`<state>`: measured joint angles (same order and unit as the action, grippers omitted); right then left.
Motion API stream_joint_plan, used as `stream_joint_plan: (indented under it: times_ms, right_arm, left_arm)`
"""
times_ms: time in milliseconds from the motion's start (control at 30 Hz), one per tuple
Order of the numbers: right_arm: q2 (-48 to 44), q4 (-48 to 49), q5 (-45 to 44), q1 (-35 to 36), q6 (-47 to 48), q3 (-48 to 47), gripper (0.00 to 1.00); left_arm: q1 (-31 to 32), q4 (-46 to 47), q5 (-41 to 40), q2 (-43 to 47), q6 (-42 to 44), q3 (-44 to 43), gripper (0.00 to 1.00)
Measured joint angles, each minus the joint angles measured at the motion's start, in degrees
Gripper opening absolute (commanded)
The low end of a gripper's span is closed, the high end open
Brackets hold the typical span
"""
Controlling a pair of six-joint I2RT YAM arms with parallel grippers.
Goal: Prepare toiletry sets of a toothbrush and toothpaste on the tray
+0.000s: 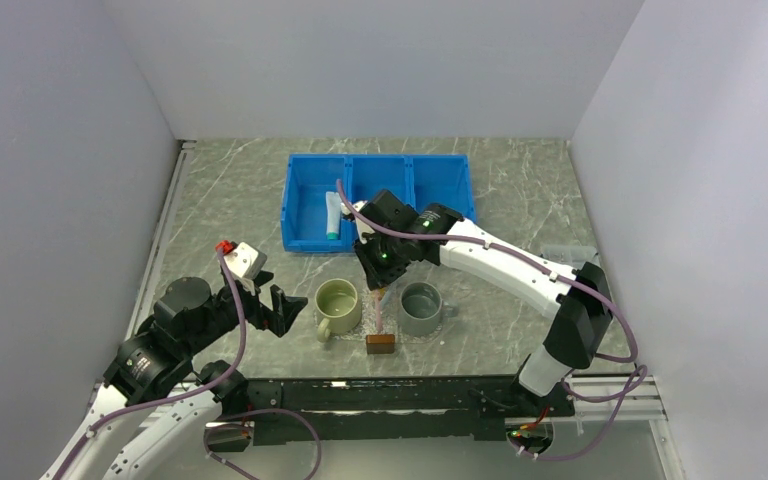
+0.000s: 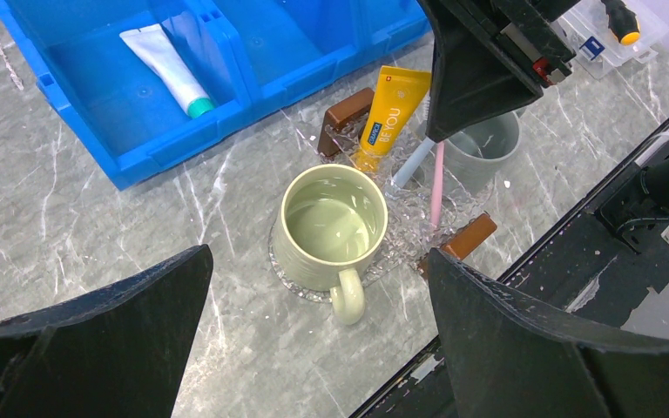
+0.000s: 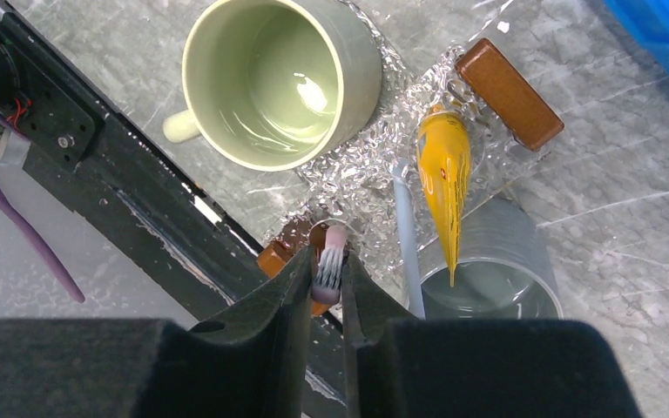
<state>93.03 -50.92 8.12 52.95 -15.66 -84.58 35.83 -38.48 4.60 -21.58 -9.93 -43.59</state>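
Note:
My right gripper (image 3: 327, 263) is shut on the bristle head of the pinkish toothbrush (image 2: 436, 187), which hangs steeply over the glittery clear tray (image 2: 289, 280); I cannot tell if its lower end touches. On the tray stand the pale blue-white toothbrush (image 2: 411, 164) and the yellow-orange toothpaste tube (image 2: 388, 113), side by side. The white toothpaste tube with a teal cap (image 2: 167, 68) lies in the left compartment of the blue bin (image 1: 375, 168). My left gripper (image 2: 318, 348) is open and empty, near the green mug's handle.
A green mug (image 2: 333, 222) and a grey mug (image 2: 488, 139) stand on the tray. Two brown blocks (image 2: 348, 109) (image 2: 469, 237) sit at its far and near edges. A small clear box (image 2: 610, 35) is at the right. The table's front rail (image 1: 410, 390) is close.

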Motion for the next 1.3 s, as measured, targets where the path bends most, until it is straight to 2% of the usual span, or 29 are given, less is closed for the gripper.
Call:
stream_joint_plan:
  times_ms: [200, 767, 967, 1100, 1300]
  right_arm:
    - [0.0, 0.0, -0.09, 0.0, -0.28, 0.0, 0.31]
    - [0.0, 0.02, -0.68, 0.0, -0.7, 0.0, 0.32]
    - [-0.52, 0.02, -1.29, 0.0, -0.85, 0.0, 0.37]
    - [-3.78, 0.46, -1.62, 0.0, -0.76, 0.57, 0.4]
    - [-15.23, 1.49, -2.23, 0.0, -0.87, 6.67, 0.43]
  left_arm:
    - [0.0, 0.0, 0.0, 0.0, 0.0, 0.0, 0.99]
    - [0.0, 0.0, 0.0, 0.0, 0.0, 0.0, 0.99]
    - [0.0, 0.0, 0.0, 0.0, 0.0, 0.0, 0.99]
    - [0.0, 0.0, 0.0, 0.0, 0.0, 0.0, 0.99]
    - [0.0, -0.02, -0.02, 0.0, 0.0, 0.0, 0.99]
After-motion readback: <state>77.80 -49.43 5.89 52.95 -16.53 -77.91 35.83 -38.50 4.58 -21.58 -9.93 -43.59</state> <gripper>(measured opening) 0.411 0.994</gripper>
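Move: Straight below the right hand, some 13 cm down, is the middle of the tray, on which the pink toothbrush stands handle down, its head end still between the fingertips. The grey mug lies about 9 cm to the right and 2 cm back, the green mug about 8 cm to the left and 1 cm back, both some 9 cm lower. The yellow toothpaste stands about 4 cm ahead, level sideways. From the left hand the tray is about 16 cm right, 4 cm ahead, 21 cm below. Letting go of the pink toothbrush over the tray, the right hand stays in place while its nearly shut fingers part a little and wait. It then draws off ever faster, about 5 cm up and 3 cm to the right with a slight move back, towards the grey mug's side, tilting some 10 degrees as the fingers open further. ##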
